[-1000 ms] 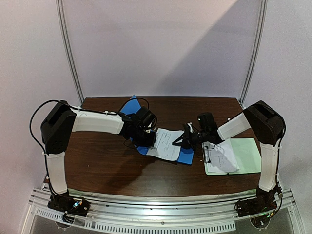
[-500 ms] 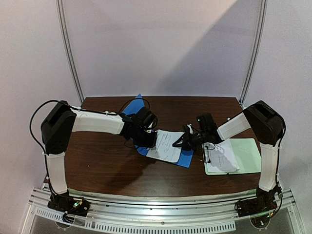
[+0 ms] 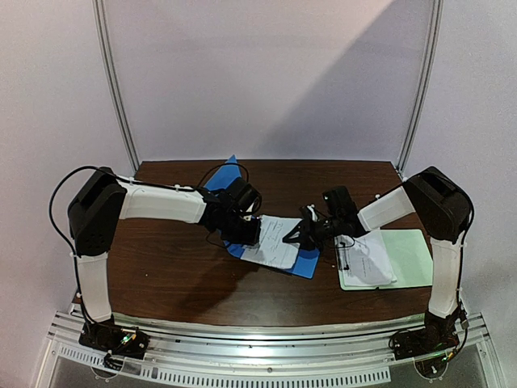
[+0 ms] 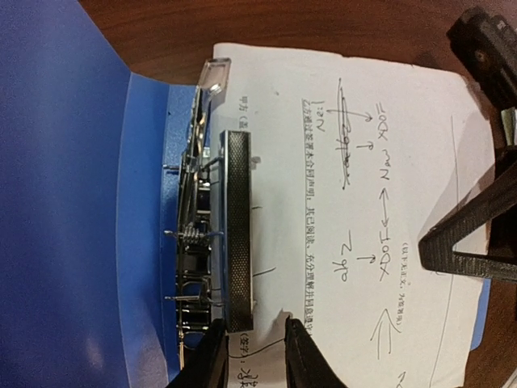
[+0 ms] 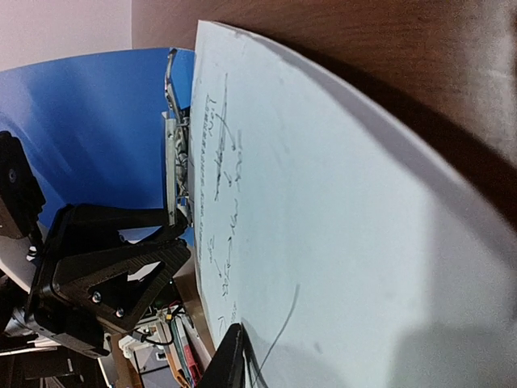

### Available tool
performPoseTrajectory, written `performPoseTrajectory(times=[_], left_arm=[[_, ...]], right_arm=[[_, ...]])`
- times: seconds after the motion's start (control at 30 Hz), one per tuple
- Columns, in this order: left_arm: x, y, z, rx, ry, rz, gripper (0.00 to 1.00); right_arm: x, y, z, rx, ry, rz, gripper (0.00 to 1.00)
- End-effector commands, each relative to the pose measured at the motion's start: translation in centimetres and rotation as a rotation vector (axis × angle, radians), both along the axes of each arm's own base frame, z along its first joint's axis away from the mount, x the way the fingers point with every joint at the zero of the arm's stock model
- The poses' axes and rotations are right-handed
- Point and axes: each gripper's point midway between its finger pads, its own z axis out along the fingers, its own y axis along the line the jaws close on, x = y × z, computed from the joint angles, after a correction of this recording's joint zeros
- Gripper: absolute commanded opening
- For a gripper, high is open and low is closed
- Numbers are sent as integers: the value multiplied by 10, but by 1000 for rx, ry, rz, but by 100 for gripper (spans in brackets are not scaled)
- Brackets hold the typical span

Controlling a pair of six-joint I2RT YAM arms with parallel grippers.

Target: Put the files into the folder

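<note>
The blue folder (image 3: 309,261) lies open mid-table, its cover (image 4: 73,202) raised on the left. One white file (image 3: 275,241) rests on it, its edge under the black bar of the metal clip (image 4: 236,234). My left gripper (image 4: 255,357) stands slightly open at the near end of that bar, with the paper's edge showing between the fingers. My right gripper (image 3: 292,235) is at the sheet's opposite edge. In its wrist view one finger (image 5: 232,360) shows beside the file (image 5: 339,202), which hides the other finger. A second file (image 3: 367,260) lies on the clipboard.
The pale green clipboard (image 3: 414,257) sits at the right, under my right forearm. The two grippers face each other closely across the sheet. Bare brown table (image 3: 170,267) lies to the left and front of the folder.
The left jaws have parted a little at the clip. The right gripper has edged slightly left along the sheet. The folder's raised cover has shifted a bit.
</note>
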Motion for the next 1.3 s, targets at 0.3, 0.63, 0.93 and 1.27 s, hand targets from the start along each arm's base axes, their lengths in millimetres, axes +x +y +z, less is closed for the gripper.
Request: performPoseTrajectory(times=[0.3, 0.63, 0.93, 1.27], left_arm=[[-2, -8, 7, -20, -15, -13, 25], [-2, -7, 7, -17, -15, -12, 24], [-1, -8, 9, -19, -17, -11, 24], [-1, -8, 11, -19, -20, -11, 24]], right_arm=[[6, -8, 2, -134, -36, -12, 32], [1, -17, 5, -208, -31, -2, 54], [-5, -28, 5, -315, -31, 11, 66], [-9, -48, 10, -441, -53, 21, 76]])
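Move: The file already lies in the blue folder, its right edge still between the right fingers; its middle is about 5 cm to that hand's left, level with it fore and aft and some 2 cm below. The metal clip is about 10 cm left and 3 cm ahead, the folder's bare end 6 cm back and 4 cm right, the green clipboard 25 cm right and 7 cm back. From the left hand, the file's middle is 6 cm right, 3 cm ahead. The file's right edge is let go by the right hand: its barely parted fingers spread to about three-quarters open as the hand rises some 1.5 cm, then it draws about 3 cm to the right, away from the clip and the middle of the file. The wrist meanwhile tips the fingers nearly 20 degrees more steeply down. ##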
